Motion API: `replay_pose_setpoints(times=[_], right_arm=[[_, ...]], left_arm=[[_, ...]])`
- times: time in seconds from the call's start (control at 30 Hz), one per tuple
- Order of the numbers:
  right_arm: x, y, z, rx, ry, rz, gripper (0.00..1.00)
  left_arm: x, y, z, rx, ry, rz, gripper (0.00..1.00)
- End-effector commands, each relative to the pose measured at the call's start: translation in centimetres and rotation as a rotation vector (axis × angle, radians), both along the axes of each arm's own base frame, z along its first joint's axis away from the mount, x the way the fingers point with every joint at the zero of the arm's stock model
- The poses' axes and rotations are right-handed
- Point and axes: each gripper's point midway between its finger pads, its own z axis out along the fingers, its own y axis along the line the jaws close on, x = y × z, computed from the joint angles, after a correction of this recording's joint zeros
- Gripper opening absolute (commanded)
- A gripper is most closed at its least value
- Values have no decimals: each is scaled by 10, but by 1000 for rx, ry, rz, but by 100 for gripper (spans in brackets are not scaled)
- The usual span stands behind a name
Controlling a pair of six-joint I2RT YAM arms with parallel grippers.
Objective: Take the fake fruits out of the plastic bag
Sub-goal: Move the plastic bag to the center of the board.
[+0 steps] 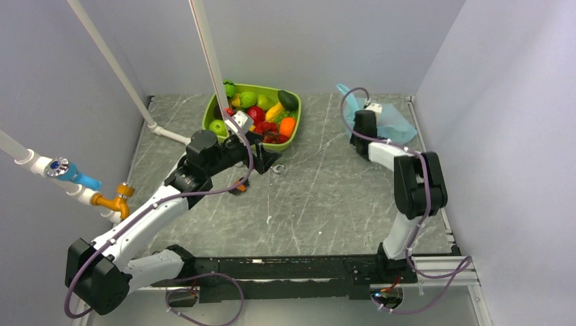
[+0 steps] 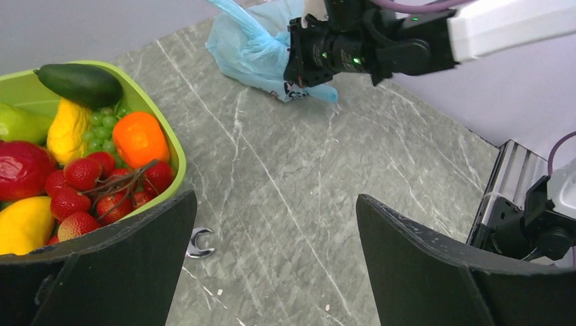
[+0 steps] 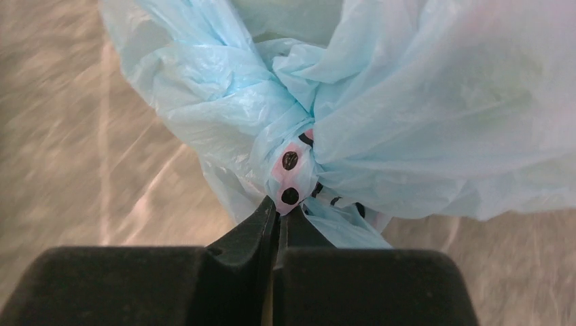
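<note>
The light blue plastic bag (image 1: 392, 123) lies crumpled at the back right of the table. It also shows in the left wrist view (image 2: 255, 47) and fills the right wrist view (image 3: 421, 102). My right gripper (image 3: 277, 212) is shut on a bunched printed fold of the bag; it shows from above (image 1: 364, 126). No fruit shows in or through the bag. My left gripper (image 2: 275, 204) is open and empty, above bare table next to the tray's near right corner (image 1: 268, 160). Several fake fruits (image 1: 257, 114) lie in the lime-green tray (image 2: 173, 146).
A small C-shaped metal piece (image 2: 200, 243) lies on the table by the left finger (image 2: 129, 265); from above it is just right of the left gripper (image 1: 277, 170). A small orange object (image 1: 239, 187) lies under the left arm. White pipes cross the left side.
</note>
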Motion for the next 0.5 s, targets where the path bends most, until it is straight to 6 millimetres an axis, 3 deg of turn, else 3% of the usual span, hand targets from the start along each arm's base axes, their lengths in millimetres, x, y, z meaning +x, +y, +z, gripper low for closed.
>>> replay_pose_setpoints(times=[0.0, 0.13, 0.3, 0.47], right_arm=[[-30, 48, 44, -24, -122, 24, 0], [-82, 89, 27, -26, -55, 111, 0], [-145, 134, 11, 111, 28, 290, 0], [-203, 172, 16, 257, 65, 405, 0]], left_arm=[[1, -10, 15, -41, -15, -38, 93], [4, -13, 8, -19, 0, -43, 92], [5, -16, 0, 27, 4, -34, 93], [-1, -25, -5, 81, -2, -56, 94]])
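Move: The right hand already holds the plastic bag by its gathered plastic; the board's centre, where it is bound, lies about 31 cm left, 23 cm back and 8 cm below. The fruit basket stands some 43 cm left, level with it, and the wrench about 38 cm left and 18 cm back. From the left hand, the board's centre is roughly 6 cm right, 4 cm back and 31 cm below. Still pinching the bag, the right hand draws it about 17 cm back and 14 left towards mid-board. ##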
